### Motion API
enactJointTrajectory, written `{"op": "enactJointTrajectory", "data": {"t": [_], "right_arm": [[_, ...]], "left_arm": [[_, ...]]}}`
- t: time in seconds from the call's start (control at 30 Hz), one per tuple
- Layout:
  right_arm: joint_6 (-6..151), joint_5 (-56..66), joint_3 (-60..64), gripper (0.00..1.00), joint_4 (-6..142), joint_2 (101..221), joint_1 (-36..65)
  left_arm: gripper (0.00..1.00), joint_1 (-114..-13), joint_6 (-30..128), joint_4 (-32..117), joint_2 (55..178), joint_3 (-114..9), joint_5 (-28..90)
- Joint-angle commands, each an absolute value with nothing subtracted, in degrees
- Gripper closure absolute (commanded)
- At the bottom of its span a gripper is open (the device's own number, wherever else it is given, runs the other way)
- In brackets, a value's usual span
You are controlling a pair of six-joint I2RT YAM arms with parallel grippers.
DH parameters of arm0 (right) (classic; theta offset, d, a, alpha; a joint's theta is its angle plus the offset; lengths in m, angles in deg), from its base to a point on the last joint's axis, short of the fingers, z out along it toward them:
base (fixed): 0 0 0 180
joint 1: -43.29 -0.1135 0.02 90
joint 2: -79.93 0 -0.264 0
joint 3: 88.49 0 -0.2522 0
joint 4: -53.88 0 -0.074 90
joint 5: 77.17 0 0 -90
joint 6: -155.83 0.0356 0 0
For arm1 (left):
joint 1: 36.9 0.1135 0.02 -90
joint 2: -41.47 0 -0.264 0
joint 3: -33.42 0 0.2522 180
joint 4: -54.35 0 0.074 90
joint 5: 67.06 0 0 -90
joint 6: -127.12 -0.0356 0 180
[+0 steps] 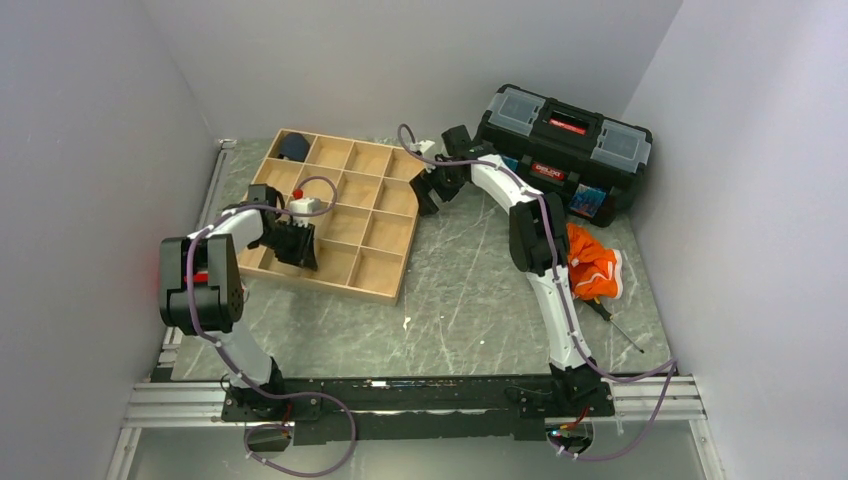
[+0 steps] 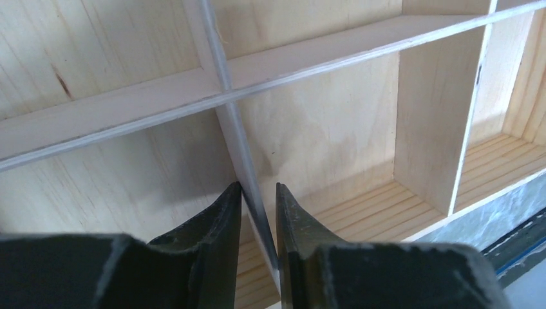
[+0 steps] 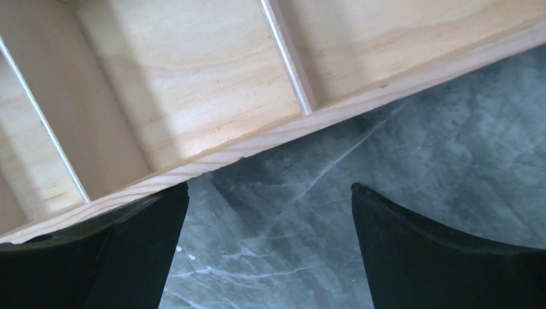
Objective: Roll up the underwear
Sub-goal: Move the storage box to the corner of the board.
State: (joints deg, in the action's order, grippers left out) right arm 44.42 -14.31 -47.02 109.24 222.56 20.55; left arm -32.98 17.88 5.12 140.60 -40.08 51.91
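Only a small patch of the red underwear point(image 1: 297, 193) shows in the top view, in a compartment of the wooden tray point(image 1: 385, 270); my left wrist hides the rest of it. My left gripper point(image 1: 298, 252) hangs over the tray's near-left compartments. In the left wrist view its jaws point(image 2: 259, 187) stand a narrow gap apart, astride a thin divider wall point(image 2: 225, 77), with no fabric between them. My right gripper point(image 1: 428, 195) is wide open and empty. It hovers over the bare tabletop just outside the tray's outer wall point(image 3: 270, 138), one jaw against the wood.
A dark navy rolled bundle point(image 1: 293, 147) lies in the tray's far-left compartment. A black toolbox point(image 1: 565, 140) stands at the back right. An orange cloth point(image 1: 592, 265) and a screwdriver point(image 1: 615, 322) lie on the marble table point(image 1: 470, 300) beside the right arm.
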Motion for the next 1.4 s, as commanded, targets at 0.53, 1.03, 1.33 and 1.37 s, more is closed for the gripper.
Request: {"op": "enactJointTrajectory", "data": {"t": [0.53,1.03,1.33,1.37], "right_arm": [[46.89,-7.19,-52.76,0.0,99.68,223.08,15.7],[49.34,-8.99,-50.32,0.01,102.65,220.51,14.74],[49.22,-9.08,-59.82,0.01,102.23,227.65,9.59],[49.42,-9.17,-60.41,0.01,102.02,228.18,9.28]], "left_arm": [[1.0,-33.08,42.17,24.22,142.5,-37.52,55.42],[1.0,-29.25,44.26,26.21,134.01,-30.37,54.84],[1.0,-29.17,43.48,24.44,131.6,-29.48,52.2],[1.0,-29.17,43.03,23.88,131.41,-29.66,51.46]]}}
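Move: The storage box, its divider already between the left fingers, has its middle about 12 cm ahead of the left hand and 4 cm to its right; the board's far-left corner it is bound for lies some 29 cm ahead and 17 cm left. The cap in the box is about 27 cm ahead and 4 cm left. From the right hand, the box's middle is about 18 cm left and 3 cm back, the toolbox some 26 cm right and 10 cm ahead. The storage box is worked towards the board's far-left corner: the left hand, still astride a divider near the front, goes forward about 4 cm, then left and slightly back, turning some 25 degrees counter-clockwise. The right hand, wide open with one finger still against the right wall, goes forward nearly 6 cm, comes back, then pushes left about 5 cm. ##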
